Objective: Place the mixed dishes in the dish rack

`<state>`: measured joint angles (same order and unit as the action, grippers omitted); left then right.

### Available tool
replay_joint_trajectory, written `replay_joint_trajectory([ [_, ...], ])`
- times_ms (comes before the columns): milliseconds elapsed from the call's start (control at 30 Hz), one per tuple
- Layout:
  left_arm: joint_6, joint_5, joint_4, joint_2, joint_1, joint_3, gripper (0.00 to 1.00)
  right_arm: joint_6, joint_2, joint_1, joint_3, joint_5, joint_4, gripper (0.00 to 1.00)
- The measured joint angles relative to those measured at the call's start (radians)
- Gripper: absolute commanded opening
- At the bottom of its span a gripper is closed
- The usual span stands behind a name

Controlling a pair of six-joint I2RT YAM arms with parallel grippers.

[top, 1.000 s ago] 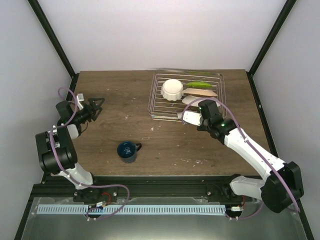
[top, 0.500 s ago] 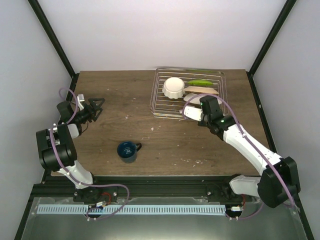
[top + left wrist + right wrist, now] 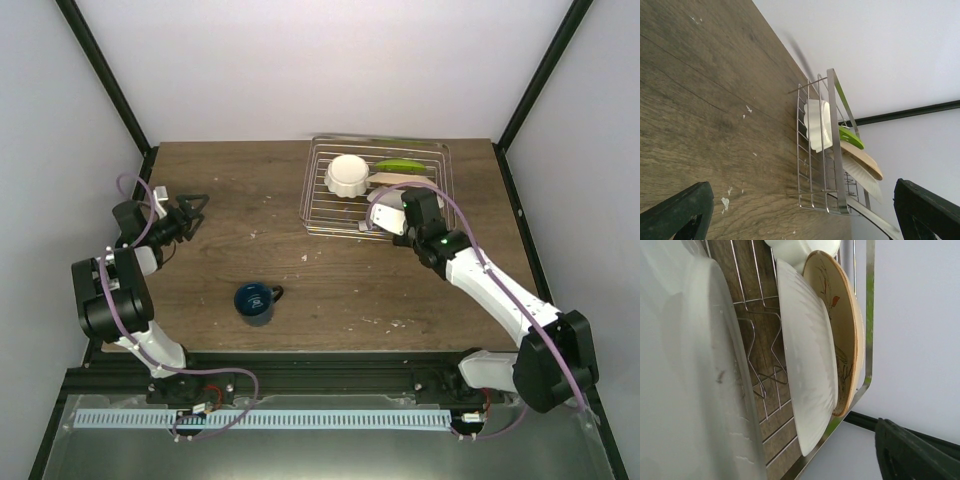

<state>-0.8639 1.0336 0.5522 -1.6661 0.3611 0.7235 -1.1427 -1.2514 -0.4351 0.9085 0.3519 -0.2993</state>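
Note:
The dish rack (image 3: 306,214) stands at the back right. In it are the white scalloped bowl (image 3: 347,177), the lime-green plate (image 3: 400,165), the beige floral plate, a white plate and the white square plate (image 3: 383,197), the plates on edge. In the right wrist view the white plate (image 3: 810,370) leans on the floral plate (image 3: 842,325). My right gripper (image 3: 812,465) is open around the white square plate, with a gap between the two white plates. The dark blue mug (image 3: 256,302) sits upright on the table, front left. My left gripper (image 3: 193,214) is open and empty at the far left.
The left wrist view looks across the wood table (image 3: 700,100) to the rack (image 3: 840,110), with the bowl (image 3: 817,122) and plates on edge. Wire dividers (image 3: 760,355) rise from the rack floor beside the white plate. Black frame posts stand at both back corners.
My right gripper carried the white square plate further into the rack, stood it in front of the other white plate and opened its jaws. The left arm has not moved.

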Motion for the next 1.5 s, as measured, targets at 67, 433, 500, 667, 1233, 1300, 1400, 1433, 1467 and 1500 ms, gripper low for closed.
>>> replay_joint_trajectory([
  [67, 0.000, 0.000, 0.000, 0.000, 0.000, 0.003, 1.00, 0.002, 0.000, 0.001, 0.000, 0.000, -0.004, 0.87],
  [433, 0.000, 0.000, 0.000, 0.000, 0.000, 0.004, 1.00, 0.005, 0.040, 0.005, -0.021, -0.021, -0.006, 0.99],
  [500, 0.000, 0.000, 0.000, 0.000, 0.000, 0.004, 1.00, 0.007, 0.047, 0.005, -0.028, -0.034, -0.013, 1.00],
  [667, 0.006, -0.002, -0.010, 0.000, 0.000, 0.007, 1.00, 0.007, 0.069, 0.006, -0.052, -0.064, -0.023, 0.99],
  [1233, 0.299, -0.214, -0.583, 0.244, -0.116, 0.051, 1.00, 0.087, 0.071, -0.119, -0.004, -0.236, -0.115, 1.00],
  [1300, 0.322, -0.246, -0.651, 0.291, -0.119, 0.051, 1.00, 0.106, 0.059, -0.162, 0.027, -0.263, -0.115, 1.00],
  [1400, 0.353, -0.292, -0.759, 0.362, -0.126, 0.050, 1.00, 0.129, 0.040, -0.220, 0.064, -0.298, -0.112, 1.00],
  [1433, 0.360, -0.302, -0.788, 0.380, -0.127, 0.050, 1.00, 0.136, 0.032, -0.235, 0.077, -0.308, -0.111, 1.00],
  [1467, 0.369, -0.314, -0.819, 0.397, -0.128, 0.050, 1.00, 0.144, 0.021, -0.247, 0.093, -0.320, -0.110, 1.00],
  [1500, 0.375, -0.325, -0.851, 0.413, -0.129, 0.050, 1.00, 0.154, 0.010, -0.256, 0.109, -0.335, -0.108, 1.00],
])
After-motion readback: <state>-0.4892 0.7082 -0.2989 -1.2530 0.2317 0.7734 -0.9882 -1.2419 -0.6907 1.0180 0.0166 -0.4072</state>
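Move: The blue mug, the last thing left on the table, stands some 41 cm to the right hand's left, 17 cm back and 15 cm below. Right at this hand is the square plate, its middle about 7 cm below and 2 cm left; the white fluted plate is 7 cm ahead, the white bowl 14 cm ahead and 14 cm left. From the left hand the mug lies about 18 cm right and 22 cm back. The right hand comes free of the square plate: its already parted fingers finish opening as it eases back, then it sweeps left across the rack's near side, about 14 cm left and 7 cm back, rising slightly late and turning some 25 degrees counter-clockwise, mug-wards. The open left hand waits, then draws back about 7 cm and slightly right, its left side rolling up. ##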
